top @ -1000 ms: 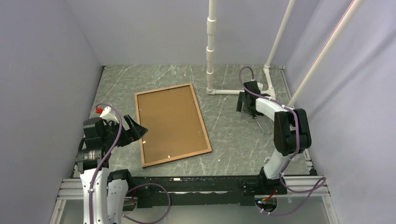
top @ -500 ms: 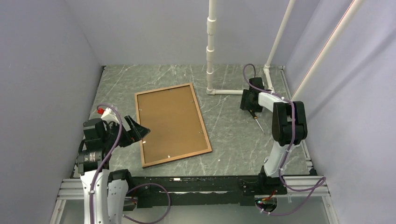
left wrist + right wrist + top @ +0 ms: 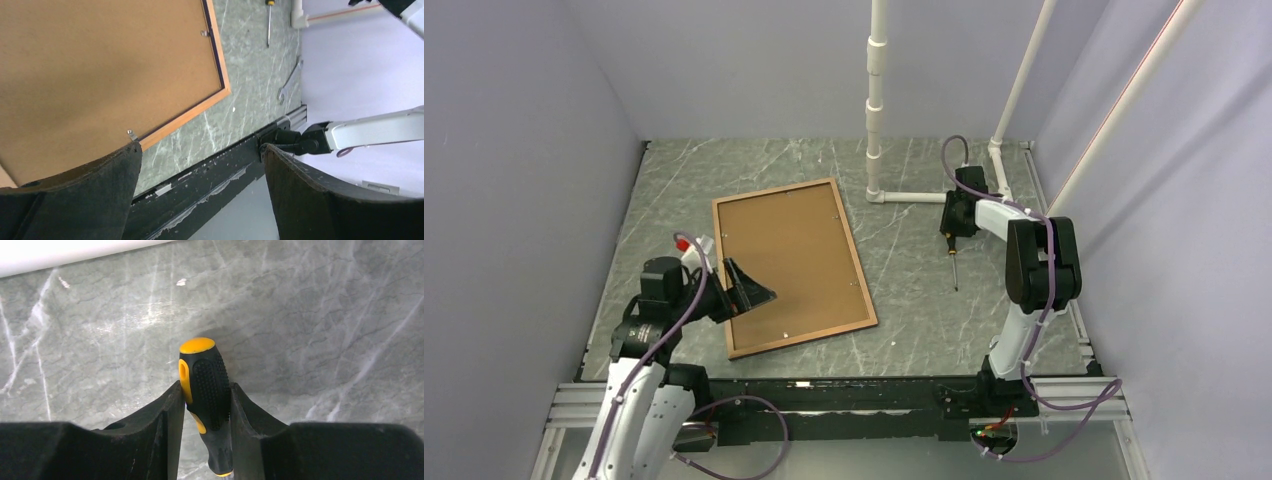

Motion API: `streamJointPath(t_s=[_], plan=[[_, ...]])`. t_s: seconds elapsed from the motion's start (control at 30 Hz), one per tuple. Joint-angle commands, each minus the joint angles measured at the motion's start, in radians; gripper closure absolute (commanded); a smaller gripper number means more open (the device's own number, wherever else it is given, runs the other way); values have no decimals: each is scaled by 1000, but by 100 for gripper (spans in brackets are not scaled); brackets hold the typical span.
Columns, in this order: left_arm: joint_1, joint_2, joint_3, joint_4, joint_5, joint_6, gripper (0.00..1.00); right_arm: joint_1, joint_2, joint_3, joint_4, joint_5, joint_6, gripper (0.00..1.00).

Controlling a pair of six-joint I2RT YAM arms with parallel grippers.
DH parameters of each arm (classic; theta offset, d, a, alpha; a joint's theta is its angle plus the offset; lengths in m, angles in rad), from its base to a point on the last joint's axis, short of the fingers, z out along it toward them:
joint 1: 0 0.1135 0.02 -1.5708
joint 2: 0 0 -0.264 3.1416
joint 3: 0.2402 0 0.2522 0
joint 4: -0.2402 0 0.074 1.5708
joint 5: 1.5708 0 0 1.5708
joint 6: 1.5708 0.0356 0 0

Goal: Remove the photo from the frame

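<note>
The frame lies face down on the marble table, its wood-coloured border around the photo's brown hardboard back. The printed side is hidden. Small metal clips hold the back in place. My left gripper hovers open above the frame's near-left corner with nothing between its fingers. At the back right, my right gripper is shut on the black-and-yellow handle of a screwdriver, whose shaft points toward the near edge.
A white pipe stand rises behind the frame, with a pipe foot along the table by the right gripper. A small wrench lies near the right arm's base. Grey walls close in on both sides. The black rail runs along the near edge.
The right gripper closed on the screwdriver's handle, and the screwdriver swung to point at the near edge. The left arm moved right, bringing its open gripper over the frame's near-left corner.
</note>
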State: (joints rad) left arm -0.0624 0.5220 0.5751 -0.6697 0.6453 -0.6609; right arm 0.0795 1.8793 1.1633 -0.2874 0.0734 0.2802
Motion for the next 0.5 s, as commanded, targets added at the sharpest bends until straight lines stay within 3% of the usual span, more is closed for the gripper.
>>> streamJointPath(t_s=[0.0, 0.27, 0.47], plan=[[-95, 29, -46, 151, -48, -109, 6, 33, -31, -19, 10, -66, 23, 99], [-209, 110, -94, 323, -60, -187, 6, 129, -181, -84, 62, -241, 121, 100], [-250, 155, -98, 387, -86, -193, 5, 236, -330, -234, 312, -493, 368, 100]])
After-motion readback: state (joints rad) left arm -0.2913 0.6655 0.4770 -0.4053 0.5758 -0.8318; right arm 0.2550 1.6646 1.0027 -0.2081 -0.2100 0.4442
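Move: My right hand already has the screwdriver by its handle at table level. The photo frame, lying back side up, has its middle about 37 cm to the left and 8 cm back; its nearest clip, on the right edge, is some 23 cm left and 12 cm back. The white pipe's crossbar lies about 10 cm ahead, 2 cm left. From my empty left hand, the frame's middle is about 15 cm ahead, 5 cm right and 17 cm below, the near-edge clip 4 cm right and 1 cm back. I keep the screwdriver pinched in my right hand and sweep it left, about 12 cm, towards the frame, gathering speed and drawing back and rising some 5 cm each; the wrist rolls its left side up about 20 degrees and swings a little counter-clockwise. My left hand, fingers still wide open, drifts about 4 cm right and sinks a couple of centimetres over the frame. ##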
